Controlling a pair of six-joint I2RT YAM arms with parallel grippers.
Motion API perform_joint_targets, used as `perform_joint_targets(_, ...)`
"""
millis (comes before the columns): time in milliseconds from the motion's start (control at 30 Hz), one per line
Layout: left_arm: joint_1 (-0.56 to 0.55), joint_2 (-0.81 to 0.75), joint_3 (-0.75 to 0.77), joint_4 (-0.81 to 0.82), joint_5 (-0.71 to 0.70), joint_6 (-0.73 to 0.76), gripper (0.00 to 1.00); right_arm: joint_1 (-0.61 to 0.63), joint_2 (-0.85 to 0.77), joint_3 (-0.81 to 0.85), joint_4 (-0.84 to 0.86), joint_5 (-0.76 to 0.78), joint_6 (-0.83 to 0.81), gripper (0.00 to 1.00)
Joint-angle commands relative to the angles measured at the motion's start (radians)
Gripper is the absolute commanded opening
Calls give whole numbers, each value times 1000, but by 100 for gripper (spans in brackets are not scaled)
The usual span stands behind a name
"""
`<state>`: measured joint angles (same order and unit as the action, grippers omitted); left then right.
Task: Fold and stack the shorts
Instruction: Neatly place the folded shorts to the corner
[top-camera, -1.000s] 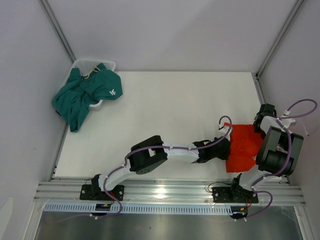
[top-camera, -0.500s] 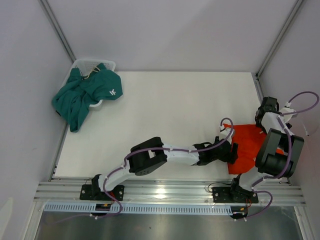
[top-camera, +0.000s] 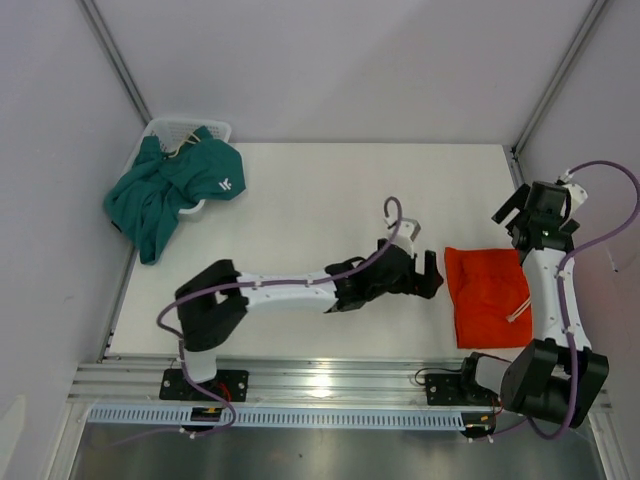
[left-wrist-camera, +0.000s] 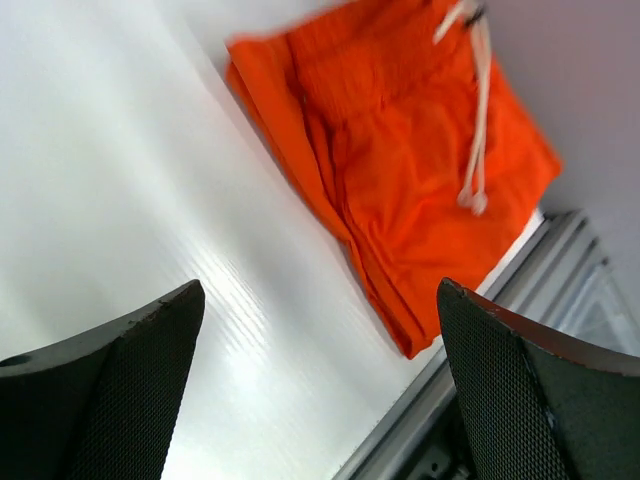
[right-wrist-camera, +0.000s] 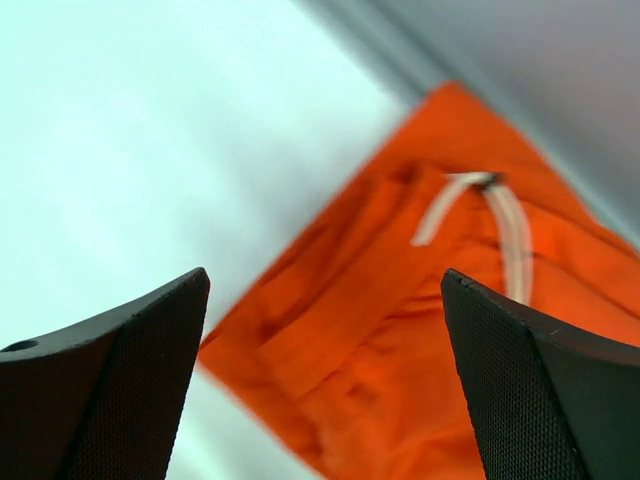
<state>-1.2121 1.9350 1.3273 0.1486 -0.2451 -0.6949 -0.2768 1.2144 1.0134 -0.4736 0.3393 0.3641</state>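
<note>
The orange-red shorts (top-camera: 487, 293) lie folded flat at the table's right side, white drawstring (left-wrist-camera: 478, 110) on top. My left gripper (top-camera: 434, 276) hangs open just left of them, holding nothing. In the left wrist view, the shorts (left-wrist-camera: 400, 150) lie beyond the spread left gripper (left-wrist-camera: 320, 400). My right gripper (top-camera: 528, 212) is open above the shorts' far edge. Through the right wrist view, the shorts (right-wrist-camera: 420, 340) fill the space below the empty right gripper (right-wrist-camera: 325, 390). The teal shorts (top-camera: 170, 190) hang crumpled over the basket at the far left.
A white mesh basket (top-camera: 185, 128) sits at the far left corner, partly off the table (top-camera: 320, 200). An aluminium rail (top-camera: 330, 385) runs along the near edge, close to the orange shorts' front corner. Grey walls close in both sides.
Both grippers opened and let go of the orange shorts. The left arm pulled back to the left, the right gripper rose toward the far side. The shorts now lie flat.
</note>
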Motion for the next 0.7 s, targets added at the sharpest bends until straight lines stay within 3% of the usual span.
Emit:
perform_joint_targets(0, 54, -181, -77, 2, -30, 38, 99, 65, -90, 51, 33, -201, -22, 99)
perform_joint_targets(167, 149, -444, -286, -30, -104, 83, 99, 220, -196, 10, 93, -281, -10, 99)
perform_joint_targets(333, 327, -657, -422, -115, -120, 100, 99, 336, -256, -56, 182, -379, 1, 99)
perform_joint_targets(500, 587, -826, -442, -245, -109, 118, 99, 491, -234, -140, 280, -342, 1, 99)
perform_joint_targets(667, 802, -858, -407, -299, -45, 104, 99, 606, -147, -213, 381, -339, 1, 99)
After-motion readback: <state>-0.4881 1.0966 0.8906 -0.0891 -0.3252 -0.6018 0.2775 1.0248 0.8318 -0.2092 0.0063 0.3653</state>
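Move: Both hands are already open and clear of the folded orange shorts. From the left hand the green shorts lie about 27 cm ahead, some 62 cm to the left and roughly 5 below, heaped on the white basket, whose middle is about 3 cm farther out and a little lower; the orange shorts lie some 22 cm to its right, 1 back, 11 below. From the right hand the orange shorts are about 12 cm back, 3 left and 17 below. Leftward and fast, both empty hands leave the folded orange shorts. The left sweeps some 37 cm towards the green shorts while also reaching forward and rising, and swings about 45 degrees counter-clockwise; the right goes about 25 cm left past the orange shorts' left edge, arcing up and then partly down, turning counter-clockwise nearly as much. Fingers stay wide open, touching nothing. ##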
